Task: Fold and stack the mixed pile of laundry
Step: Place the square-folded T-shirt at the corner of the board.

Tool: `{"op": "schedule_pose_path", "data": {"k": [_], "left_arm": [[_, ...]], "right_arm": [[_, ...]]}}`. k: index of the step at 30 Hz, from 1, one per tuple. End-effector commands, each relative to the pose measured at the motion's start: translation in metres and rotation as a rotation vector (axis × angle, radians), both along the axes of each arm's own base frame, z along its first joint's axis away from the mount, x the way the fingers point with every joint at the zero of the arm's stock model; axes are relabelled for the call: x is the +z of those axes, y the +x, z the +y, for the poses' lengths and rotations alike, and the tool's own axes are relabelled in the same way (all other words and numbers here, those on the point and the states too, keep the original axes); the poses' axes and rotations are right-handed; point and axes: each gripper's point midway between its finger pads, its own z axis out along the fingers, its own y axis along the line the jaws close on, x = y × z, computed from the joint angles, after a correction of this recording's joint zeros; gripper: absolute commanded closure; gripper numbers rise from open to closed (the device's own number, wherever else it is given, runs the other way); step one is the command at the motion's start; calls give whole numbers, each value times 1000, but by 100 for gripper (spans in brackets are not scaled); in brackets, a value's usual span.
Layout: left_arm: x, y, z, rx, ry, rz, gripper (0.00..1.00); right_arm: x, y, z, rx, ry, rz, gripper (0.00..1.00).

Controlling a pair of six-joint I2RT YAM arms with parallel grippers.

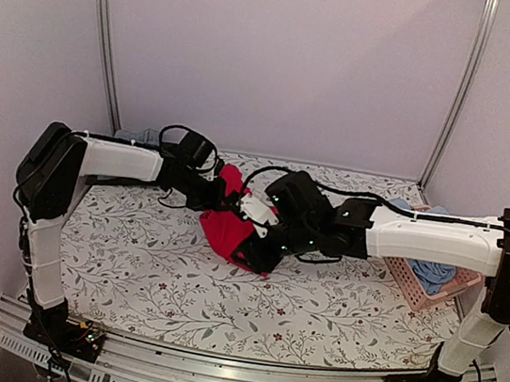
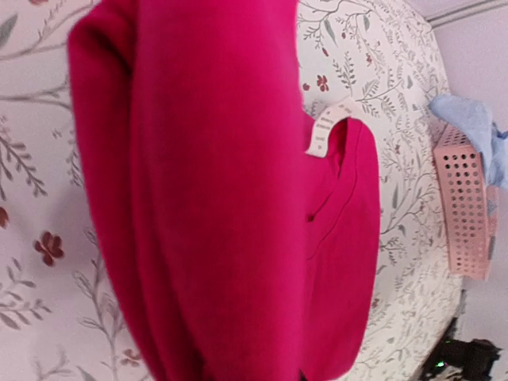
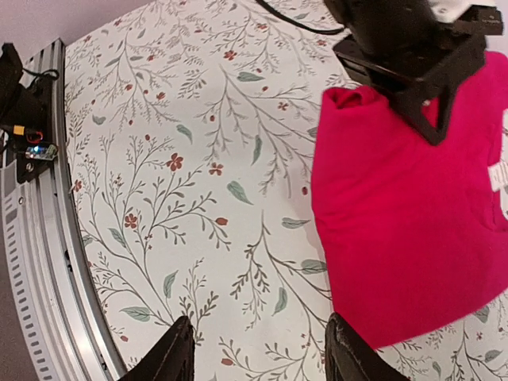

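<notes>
The bright red garment lies bunched mid-table, one end lifted toward the back. My left gripper is shut on that raised end. In the left wrist view the red garment hangs across the frame and hides the fingers; a white label sticks out of it. My right gripper is open well above the tablecloth, with only cloth pattern between its fingers and the red garment beside its right finger. In the top view the right gripper sits at the garment's near edge. A light blue garment lies in the basket.
The pink slatted basket stands at the right edge of the table, also in the left wrist view as the basket. A bluish cloth lies at the back left behind the left arm. The floral tablecloth covers the table; a metal rail runs along the near edge.
</notes>
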Motion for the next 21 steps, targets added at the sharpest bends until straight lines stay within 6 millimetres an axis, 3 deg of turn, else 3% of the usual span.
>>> {"op": "schedule_pose_path", "data": {"k": [1, 5, 6, 11, 16, 21], "left_arm": [[-16, 28, 65, -150, 390, -32, 100], [3, 82, 85, -172, 467, -94, 100], [15, 98, 87, -169, 474, -132, 100], [33, 144, 109, -156, 523, -207, 100], [48, 173, 142, -100, 550, -225, 100], [69, 184, 176, -50, 514, -242, 100]], "right_arm": [[40, 36, -47, -198, 118, 17, 45], [45, 45, -76, -265, 132, 20, 44], [43, 46, -81, -277, 126, 21, 44], [42, 48, -95, -307, 123, 28, 45], [37, 49, -98, -308, 110, 28, 45], [31, 53, -97, -306, 95, 27, 47]]}}
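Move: The folded stack of blue jeans, on black pinstriped trousers in the far left corner, lies about 21 cm ahead of the left hand, 31 cm to its left and a few cm lower; the trousers under the jeans are at roughly 20 cm ahead and 30 cm left. The held red T-shirt has its middle some 4 cm right of the left hand and 3 cm back. From the right hand, the jeans are about 38 cm ahead, 40 cm left and 11 cm lower. Forward and to its left in one quick sweep, easing off at the end, the left hand carries the T-shirt some 23 cm towards the jeans stack, rising about 5 cm. Its fingers stay shut on the shirt while the wrist swings some 30 degrees, from leaning right to pointing nearly down. The right hand, half open and empty, draws about 9 cm right, away from the shirt, and a little forward, then stops. ##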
